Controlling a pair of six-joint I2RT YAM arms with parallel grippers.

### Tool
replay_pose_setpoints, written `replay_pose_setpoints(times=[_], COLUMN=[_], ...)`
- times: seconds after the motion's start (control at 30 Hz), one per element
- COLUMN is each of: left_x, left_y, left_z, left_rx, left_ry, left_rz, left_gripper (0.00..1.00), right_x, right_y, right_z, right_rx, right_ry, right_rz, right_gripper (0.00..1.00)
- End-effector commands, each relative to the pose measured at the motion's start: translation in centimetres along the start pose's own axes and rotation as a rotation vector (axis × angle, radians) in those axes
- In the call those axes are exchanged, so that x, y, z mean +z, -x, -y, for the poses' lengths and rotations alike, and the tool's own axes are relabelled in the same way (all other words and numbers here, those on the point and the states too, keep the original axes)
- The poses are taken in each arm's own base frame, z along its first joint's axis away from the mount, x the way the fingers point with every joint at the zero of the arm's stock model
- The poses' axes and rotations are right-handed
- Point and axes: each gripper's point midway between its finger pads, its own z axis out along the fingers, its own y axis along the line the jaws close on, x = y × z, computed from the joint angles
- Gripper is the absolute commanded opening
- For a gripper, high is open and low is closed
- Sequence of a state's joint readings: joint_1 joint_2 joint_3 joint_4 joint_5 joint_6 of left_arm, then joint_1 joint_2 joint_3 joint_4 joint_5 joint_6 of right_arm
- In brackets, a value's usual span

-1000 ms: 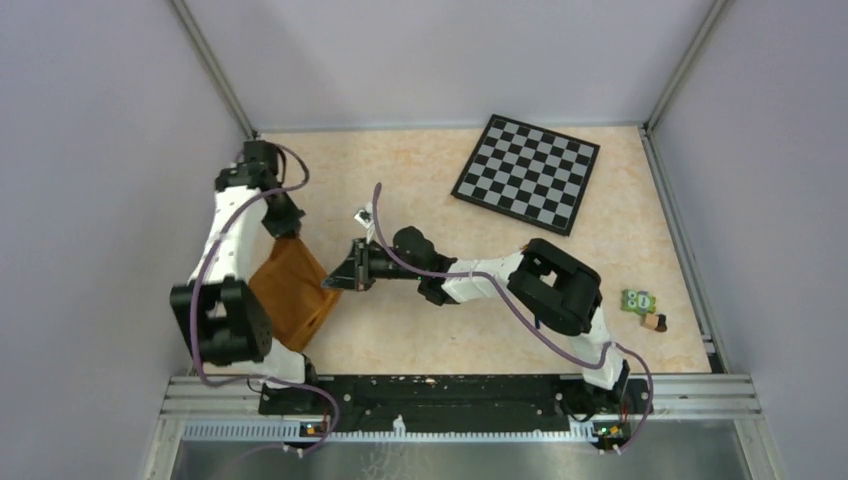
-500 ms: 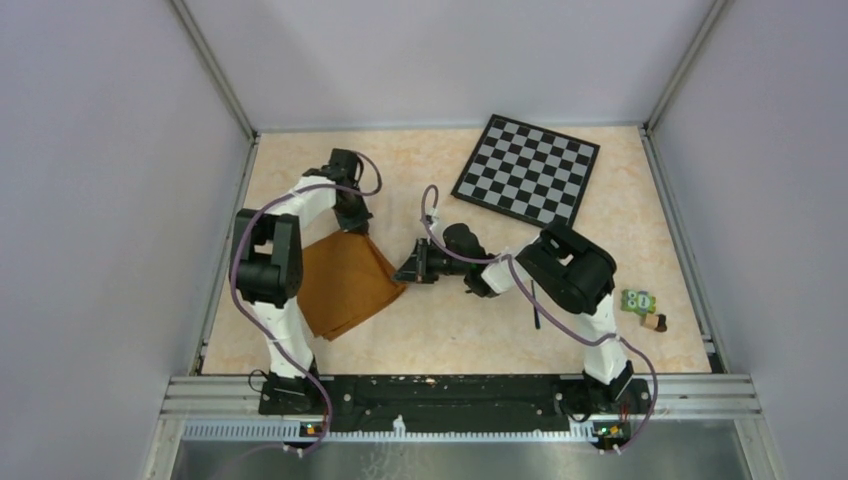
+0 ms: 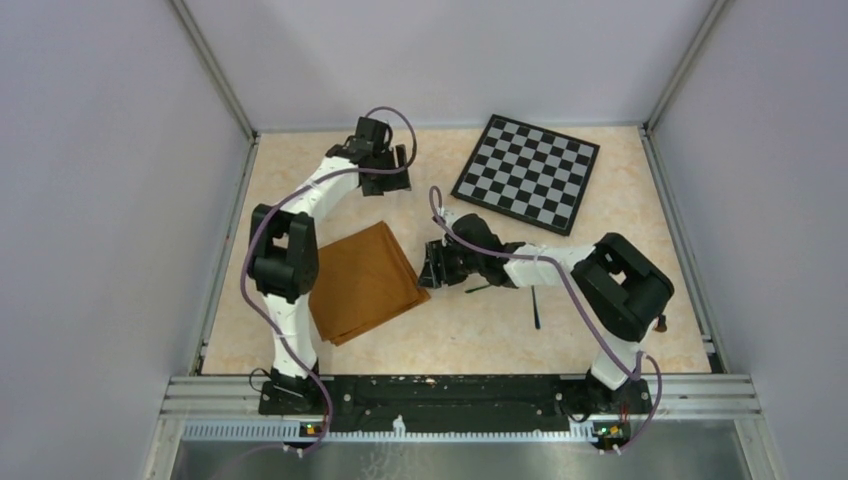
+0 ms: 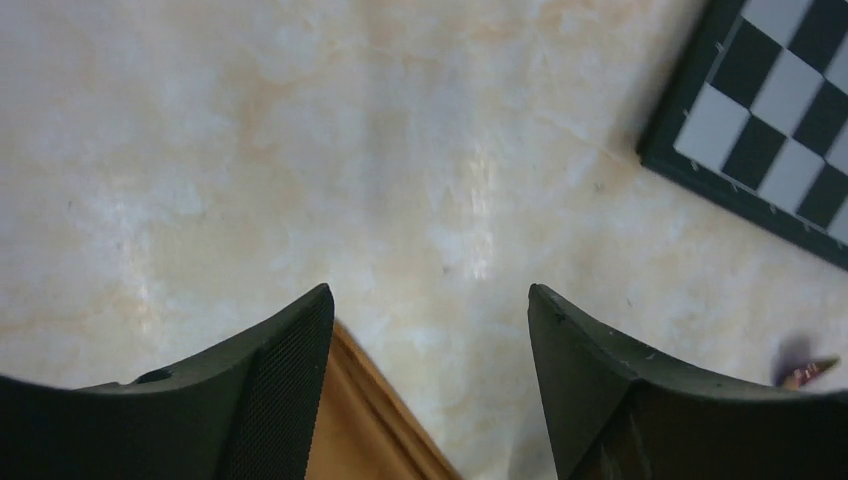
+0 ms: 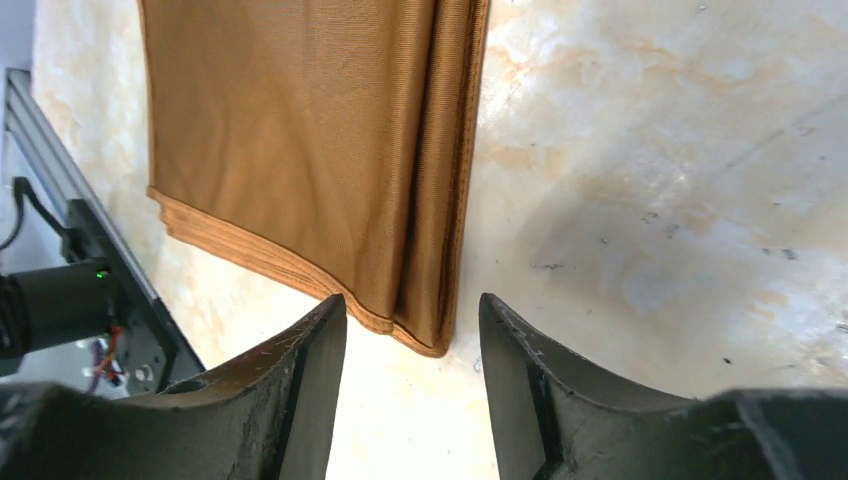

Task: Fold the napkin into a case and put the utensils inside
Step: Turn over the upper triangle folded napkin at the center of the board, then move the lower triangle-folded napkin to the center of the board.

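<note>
The rust-brown napkin [image 3: 362, 282] lies flat on the table, folded into stacked layers, left of centre. Its layered corner [image 5: 420, 320] sits just ahead of my right gripper [image 5: 412, 310], which is open and grips nothing. In the top view the right gripper [image 3: 430, 268] stands at the napkin's right corner. My left gripper [image 3: 402, 165] is open at the far side, away from the cloth. A napkin edge [image 4: 355, 430] shows below the left gripper [image 4: 430, 300]. One slim dark utensil [image 3: 536, 308] lies right of centre, another [image 3: 478, 289] beside the right arm.
A black-and-grey checkered board [image 3: 527, 172] lies at the far right, and its corner [image 4: 770, 130] shows in the left wrist view. Metal rails [image 3: 460, 395] run along the near edge. Grey walls close in the left, far and right sides.
Both grippers opened and let go of the napkin, which now lies flat. The left gripper moved toward the far side; the right arm shifted right with the cloth's corner.
</note>
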State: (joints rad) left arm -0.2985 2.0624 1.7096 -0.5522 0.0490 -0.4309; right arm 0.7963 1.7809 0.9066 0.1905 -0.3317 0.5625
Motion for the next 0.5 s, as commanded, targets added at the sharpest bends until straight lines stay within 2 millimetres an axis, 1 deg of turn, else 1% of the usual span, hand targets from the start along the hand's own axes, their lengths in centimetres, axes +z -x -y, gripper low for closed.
replay_pose_setpoints(times=[0.0, 0.07, 0.1, 0.13, 0.23, 0.3, 0.33, 0.4, 0.47], left_x=[-8.0, -9.8, -10.4, -11.2, -13.3, -14.6, -15.1, -16.1, -17.2], left_y=[0.1, -1.8, -3.1, -4.2, -6.9, -8.3, -8.8, -9.4, -9.4], left_z=[-0.2, -1.9, -3.0, -4.1, -7.2, -8.8, -9.4, -10.0, -9.9], left_rx=[0.088, 0.072, 0.054, 0.029, -0.056, -0.099, -0.109, -0.124, -0.128], left_ry=[-0.034, -0.026, -0.026, -0.03, -0.056, -0.06, -0.054, -0.046, -0.05], left_rz=[0.047, 0.032, 0.011, 0.003, 0.001, 0.009, 0.018, 0.038, 0.064], left_gripper=[0.77, 0.8, 0.89, 0.93, 0.96, 0.96, 0.96, 0.96, 0.95], right_x=[-0.7, 0.1, 0.6, 0.9, 2.0, 3.0, 3.4, 3.5, 3.2], right_y=[0.6, 0.6, 0.5, 0.5, 0.1, -0.6, -0.9, -1.5, -1.5], right_z=[0.8, 0.1, -0.4, -0.8, -1.9, -2.2, -2.1, -0.8, 0.4], right_rx=[-0.137, -0.146, -0.151, -0.155, -0.163, -0.175, -0.18, -0.186, -0.196], right_ry=[-0.061, -0.045, -0.044, -0.042, -0.039, -0.067, -0.096, -0.212, -0.302], right_rz=[-0.009, -0.022, -0.031, -0.03, -0.034, -0.065, -0.075, -0.097, -0.091], right_gripper=[0.51, 0.51, 0.51, 0.51, 0.52, 0.52, 0.52, 0.51, 0.47])
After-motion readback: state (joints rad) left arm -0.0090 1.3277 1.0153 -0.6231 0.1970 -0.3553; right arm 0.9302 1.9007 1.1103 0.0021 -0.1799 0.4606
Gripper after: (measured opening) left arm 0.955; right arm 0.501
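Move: Back over the napkin is where both hands have business. From the left hand, its left corner lies roughly 15 cm back and 23 cm to the left, 9 cm below, and its far corner about 4 cm back and 2 cm left. From the right hand, the napkin's right corner lies about 1 cm back, neither left nor right, some 3 cm below; the fork is about 18 cm to the right and 2 cm ahead. Swinging back about 17 cm and left some 13 cm, the left hand climbs about 5 cm, then starts to sink, coming over the napkin towards its left corner while its fingers open almost fully. The right hand, fingers still half open, first stays nearly in place, then slides about 4 cm left and sinks a little, tilting some 10 degrees, so its fingers straddle the napkin's right corner and one finger comes against the edge. ##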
